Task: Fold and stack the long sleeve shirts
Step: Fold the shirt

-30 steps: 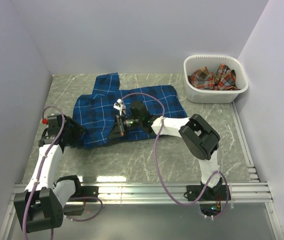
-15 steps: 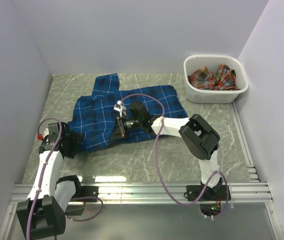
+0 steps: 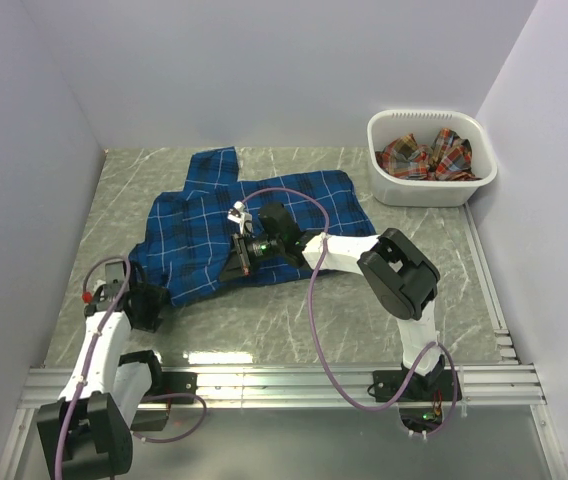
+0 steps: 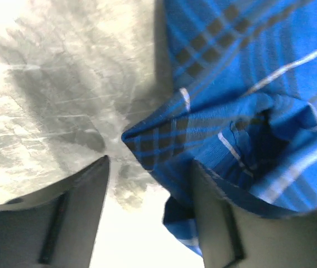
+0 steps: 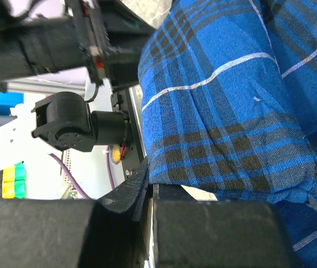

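Observation:
The blue long sleeve shirt (image 3: 254, 215) lies spread on the table, partly rumpled. My right gripper (image 3: 238, 263) rests at its near edge, shut on a raised fold of the blue cloth (image 5: 225, 123), which enters the closed jaws at the right gripper's tips (image 5: 150, 184). My left gripper (image 3: 154, 303) sits low at the shirt's near-left corner. In the left wrist view the left gripper (image 4: 150, 167) stands open, a corner of the blue shirt (image 4: 158, 142) reaches between the fingers, and cloth lies behind the right finger (image 4: 220, 223). A red-orange plaid shirt (image 3: 426, 155) lies crumpled in the basket.
The white plastic basket (image 3: 431, 190) stands at the back right corner. Walls close in on the left, back and right. A metal rail (image 3: 284, 380) runs along the near edge by the arm bases. Grey marble tabletop (image 3: 294, 320) shows in front of the shirt.
My left arm has drawn back toward the near-left corner, and the shirt's near-left corner has stretched out after it. The right arm has not moved.

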`<state>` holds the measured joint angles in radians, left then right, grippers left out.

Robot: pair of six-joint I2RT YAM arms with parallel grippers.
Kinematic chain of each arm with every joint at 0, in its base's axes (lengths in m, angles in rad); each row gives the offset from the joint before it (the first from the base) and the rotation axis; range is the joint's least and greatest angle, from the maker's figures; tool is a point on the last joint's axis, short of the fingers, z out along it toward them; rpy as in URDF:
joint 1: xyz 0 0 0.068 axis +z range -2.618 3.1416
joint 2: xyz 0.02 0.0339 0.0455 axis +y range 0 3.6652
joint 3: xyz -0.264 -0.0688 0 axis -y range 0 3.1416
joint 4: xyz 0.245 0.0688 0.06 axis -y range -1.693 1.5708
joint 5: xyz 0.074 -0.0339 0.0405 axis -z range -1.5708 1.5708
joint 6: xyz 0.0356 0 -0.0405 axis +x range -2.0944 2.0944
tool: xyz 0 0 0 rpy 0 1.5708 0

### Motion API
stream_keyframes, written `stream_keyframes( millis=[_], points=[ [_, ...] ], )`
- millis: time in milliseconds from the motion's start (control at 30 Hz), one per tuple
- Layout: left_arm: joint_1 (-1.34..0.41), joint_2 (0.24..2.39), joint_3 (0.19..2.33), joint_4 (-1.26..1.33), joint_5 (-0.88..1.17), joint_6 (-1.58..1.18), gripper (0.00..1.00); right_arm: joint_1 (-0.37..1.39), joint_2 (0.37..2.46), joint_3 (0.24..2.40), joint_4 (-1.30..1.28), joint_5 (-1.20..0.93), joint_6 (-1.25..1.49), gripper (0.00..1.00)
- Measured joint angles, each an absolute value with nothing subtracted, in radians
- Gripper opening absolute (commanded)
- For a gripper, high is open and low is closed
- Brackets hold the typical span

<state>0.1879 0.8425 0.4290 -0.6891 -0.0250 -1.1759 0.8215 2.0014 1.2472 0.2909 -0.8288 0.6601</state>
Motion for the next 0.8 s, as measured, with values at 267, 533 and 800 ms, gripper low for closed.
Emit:
stream_keyframes(
  millis=[267, 533, 800],
  points=[
    [0.188, 0.882, 0.376, -0.583, -0.01, -1.221, 0.26, 0.822, 2.002, 1.248, 0.289, -0.832, 0.661, 0.0],
    [0.188, 0.944, 0.361, -0.471, -0.07, -1.245, 0.0, 0.822, 2.001, 1.35, 0.138, -0.899, 0.664, 0.0],
    [0.188, 0.988, 0.351, -0.355, -0.115, -1.269, 0.0, 0.817, 1.999, 1.418, -0.014, -1.048, 0.717, 0.05]
  ],
)
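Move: A loose corner at the shirt's near left end lies about 2 cm ahead of the left hand, 1 cm to its left and 2 cm below. The fold of the near edge that the right hand already holds is some 20 cm to the left hand's right, 4 cm ahead and 8 cm above; the far sleeve lies about 36 cm ahead and 15 cm right. From the right hand, that corner is about 20 cm left, 1 cm back and 11 cm below. The left fingers shut from well open and pinch the shirt's near left corner, the hand sinking about 2 cm to it, then easing some 4 cm forward and 2 cm left with the corner in its grip. The right hand, at rest at first, keeps its hold on the raised fold and lifts it about 4 cm, drawing back 3 cm towards the robot as the wrist turns some 15 degrees. ##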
